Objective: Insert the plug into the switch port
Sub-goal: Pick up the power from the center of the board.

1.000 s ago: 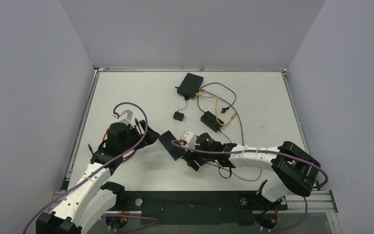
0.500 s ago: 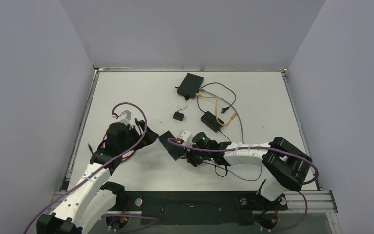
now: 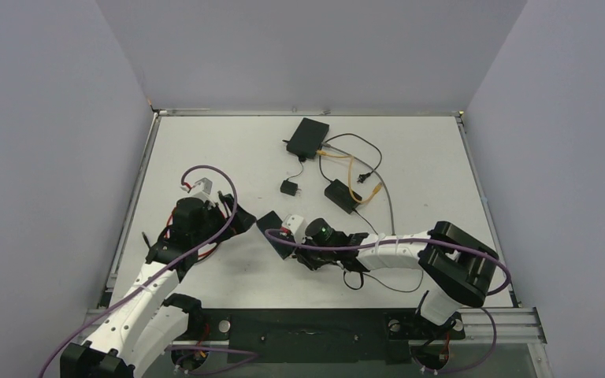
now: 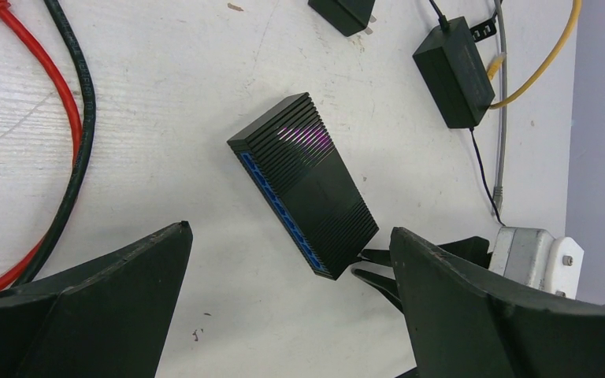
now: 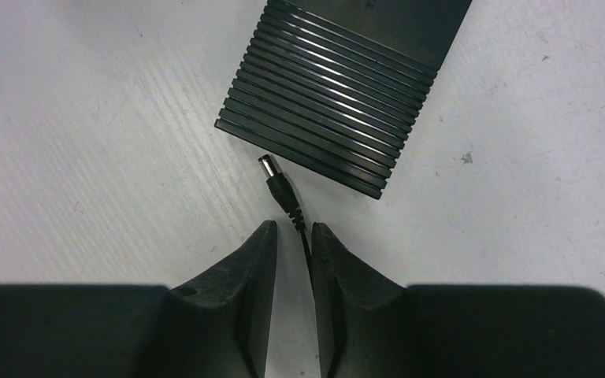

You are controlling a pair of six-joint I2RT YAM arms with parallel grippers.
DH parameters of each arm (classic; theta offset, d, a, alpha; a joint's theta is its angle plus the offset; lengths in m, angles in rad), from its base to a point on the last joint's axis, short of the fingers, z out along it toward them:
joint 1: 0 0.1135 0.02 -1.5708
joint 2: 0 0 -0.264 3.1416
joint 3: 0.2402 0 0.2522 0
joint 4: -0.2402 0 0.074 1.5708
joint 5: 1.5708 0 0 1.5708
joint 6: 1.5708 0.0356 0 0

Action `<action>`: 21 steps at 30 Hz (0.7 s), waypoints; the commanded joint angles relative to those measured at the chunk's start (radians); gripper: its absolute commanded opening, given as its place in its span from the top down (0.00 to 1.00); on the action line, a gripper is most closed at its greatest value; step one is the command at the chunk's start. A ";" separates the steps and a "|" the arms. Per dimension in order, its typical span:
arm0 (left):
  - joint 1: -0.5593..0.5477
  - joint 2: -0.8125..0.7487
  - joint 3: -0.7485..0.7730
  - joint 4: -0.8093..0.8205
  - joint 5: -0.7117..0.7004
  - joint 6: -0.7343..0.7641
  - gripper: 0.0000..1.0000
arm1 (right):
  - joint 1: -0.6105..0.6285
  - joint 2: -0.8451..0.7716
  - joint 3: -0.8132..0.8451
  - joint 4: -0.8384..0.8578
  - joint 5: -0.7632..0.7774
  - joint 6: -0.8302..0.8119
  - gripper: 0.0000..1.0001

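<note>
The switch (image 3: 278,233) is a black ribbed box lying flat on the white table, its blue port face (image 4: 283,209) turned toward my left arm. The plug (image 5: 276,179), a small black barrel with a metal tip, lies on the table with its tip just short of the switch's (image 5: 347,118) ribbed edge. My right gripper (image 5: 293,228) straddles the plug's thin cable right behind the plug. Its jaws are narrow, the cable lies against the right finger, and a gap shows on the left. My left gripper (image 4: 289,230) hovers wide open on the port side of the switch (image 4: 303,185) and holds nothing.
A second black box (image 3: 307,135) sits at the back, with a black adapter (image 3: 340,194), a small wall plug (image 3: 288,187) and yellow cable (image 3: 354,169) between it and the switch. Red and black cables (image 4: 75,118) lie left of the switch.
My right arm has slid left toward the switch and its jaws have narrowed from wide to nearly closed round the plug's cable. The left arm has stayed put.
</note>
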 commanded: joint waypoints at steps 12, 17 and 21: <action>0.024 -0.007 0.026 0.031 0.031 0.000 0.03 | 0.036 0.024 0.027 -0.009 0.014 0.010 1.00; 0.024 -0.009 0.044 0.022 0.088 0.007 0.03 | 0.037 -0.052 -0.028 0.045 -0.028 0.031 1.00; 0.024 -0.009 0.051 0.018 0.141 0.026 0.03 | 0.049 -0.149 -0.065 0.054 -0.044 0.037 1.00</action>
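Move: The right fingers already straddle the power lead; the middle of its plug lies about 2 cm to this hand's left, level with it in reach and height. The black finned box's middle is some 6 cm left and 5 cm farther out at nearly the same height, and the power brick about 15 cm ahead and 10 cm right. From the left hand, the plug is about 13 cm right, 6 cm back and 12 cm below. The right fingertips shut on the lead just behind the plug's black body and pinch it, the hand all but staying in place with only a slight creep to its left. Once shut, the hand draws back towards its base by about 1.5 cm, low over the table, taking the plug away from the finned box with no real turn of the wrist. ##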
